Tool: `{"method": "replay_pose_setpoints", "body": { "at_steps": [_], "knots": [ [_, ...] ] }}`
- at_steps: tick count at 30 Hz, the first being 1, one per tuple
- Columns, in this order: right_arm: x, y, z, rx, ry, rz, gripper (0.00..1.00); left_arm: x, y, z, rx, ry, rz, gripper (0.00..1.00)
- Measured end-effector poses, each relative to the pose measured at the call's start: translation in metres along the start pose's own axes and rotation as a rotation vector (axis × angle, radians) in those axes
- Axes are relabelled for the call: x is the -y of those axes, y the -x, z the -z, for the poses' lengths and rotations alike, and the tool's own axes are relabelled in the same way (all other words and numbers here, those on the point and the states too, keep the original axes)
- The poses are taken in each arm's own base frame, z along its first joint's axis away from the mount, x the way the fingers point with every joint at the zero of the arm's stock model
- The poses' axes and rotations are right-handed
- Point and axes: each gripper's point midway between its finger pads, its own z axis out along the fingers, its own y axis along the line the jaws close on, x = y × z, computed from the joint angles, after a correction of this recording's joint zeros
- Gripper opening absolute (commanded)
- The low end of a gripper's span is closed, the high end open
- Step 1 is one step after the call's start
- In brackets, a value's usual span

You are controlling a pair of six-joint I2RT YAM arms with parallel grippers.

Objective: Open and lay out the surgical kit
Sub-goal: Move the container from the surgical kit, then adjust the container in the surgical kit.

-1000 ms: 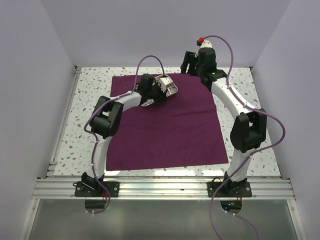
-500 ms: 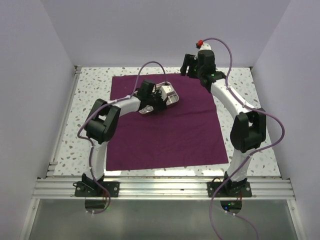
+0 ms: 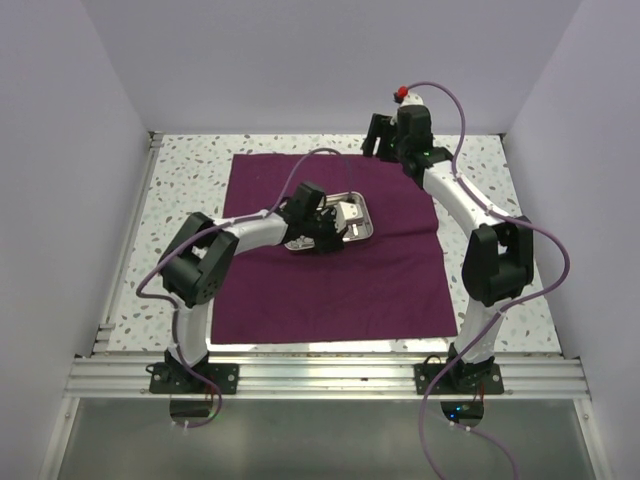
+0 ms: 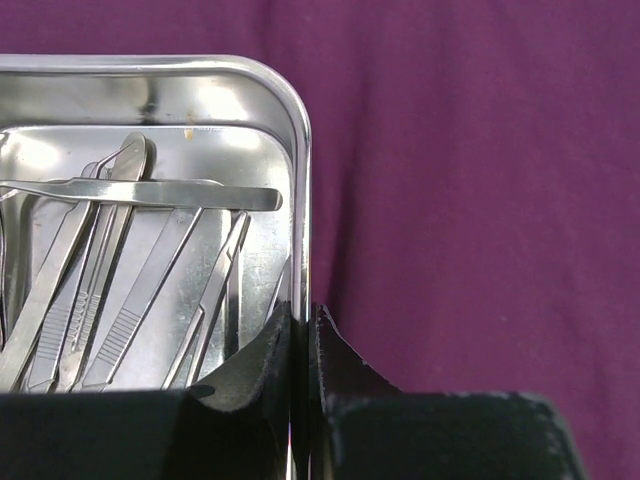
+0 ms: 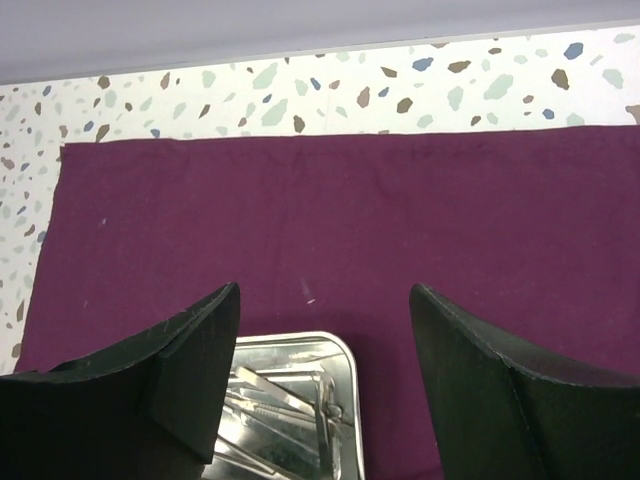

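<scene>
The dark purple cloth (image 3: 330,270) lies spread flat on the speckled table. The shiny steel tray (image 3: 362,232) sits on its far middle part, with several silver instruments (image 4: 130,270) lying in it. My left gripper (image 3: 326,222) is shut on the tray's rim (image 4: 298,200), one finger inside the tray and one outside. My right gripper (image 3: 385,135) is open and empty, raised above the cloth's far edge; its view looks down on the cloth (image 5: 400,220) and the tray (image 5: 345,400).
Speckled table (image 3: 180,180) shows around the cloth. White walls stand at the left, back and right. An aluminium rail (image 3: 320,375) runs along the near edge by the arm bases.
My left gripper has dragged the tray toward the near right across the cloth. The cloth's far edge now lies flatter. The right gripper has stayed near the far edge.
</scene>
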Motion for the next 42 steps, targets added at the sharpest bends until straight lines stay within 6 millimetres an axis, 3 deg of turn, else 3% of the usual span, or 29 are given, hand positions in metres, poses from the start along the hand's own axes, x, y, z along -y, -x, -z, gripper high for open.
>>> {"method": "replay_pose_setpoints", "body": {
  "at_steps": [3, 4, 5, 6, 7, 19, 25, 31, 35, 39, 42],
  "knots": [
    [-0.001, 0.000, 0.000, 0.000, 0.004, -0.005, 0.73, 0.008, -0.001, 0.005, -0.013, -0.008, -0.001, 0.20],
    [-0.001, 0.000, 0.000, 0.002, 0.005, -0.007, 0.73, 0.009, -0.001, 0.006, -0.019, -0.001, 0.002, 0.34],
    [-0.002, 0.001, 0.000, 0.004, 0.009, -0.009, 0.73, 0.008, -0.002, 0.008, -0.026, 0.018, 0.006, 0.37],
    [-0.004, 0.001, 0.000, 0.002, 0.018, -0.012, 0.73, 0.005, -0.001, 0.010, -0.030, 0.040, 0.010, 0.72],
    [-0.005, 0.001, 0.000, 0.003, 0.026, -0.014, 0.73, 0.002, 0.000, 0.012, -0.032, 0.062, 0.007, 0.99],
    [-0.014, -0.001, 0.001, -0.008, 0.073, -0.019, 0.73, -0.043, 0.003, 0.025, -0.026, 0.355, 0.082, 0.97],
    [-0.017, -0.006, 0.002, -0.029, 0.079, -0.001, 0.73, -0.059, -0.020, 0.042, -0.055, 0.569, 0.196, 0.94],
    [-0.025, -0.002, 0.006, -0.032, 0.087, 0.015, 0.73, -0.049, -0.044, 0.062, -0.110, 0.719, 0.266, 0.95],
    [-0.034, 0.008, 0.009, -0.011, 0.103, 0.025, 0.73, -0.037, -0.023, 0.097, -0.013, 0.799, 0.334, 0.95],
    [-0.039, 0.012, 0.011, -0.002, 0.112, 0.031, 0.73, -0.040, 0.003, 0.130, 0.102, 0.896, 0.382, 0.95],
    [-0.040, 0.009, 0.011, -0.014, 0.112, 0.035, 0.73, -0.048, -0.004, 0.135, 0.092, 0.962, 0.406, 0.94]
  ]
}}
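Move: The container is held by its near long rim, toward the right end, between the left fingers. Its middle lies about 8 cm ahead of the left hand, 4 cm left and 2 cm lower. Inside it, the crosswise tweezers lie roughly 7 cm ahead and 4 cm right. The purple cloth's middle is almost directly beneath this hand. From the right hand, the container lies about 12 cm back, 17 cm left and 20 cm down. The container's near rim is let go as the left fingers spring from nearly shut to wide open. Staying low, the hand eases some 5 cm forward, then sweeps left along the near side toward the left end while turning counter-clockwise, and finally rises about 8 cm. It ends 12 cm farther left, fingers pointing mostly forward. The empty right hand drifts about 3 cm left and slightly up. ##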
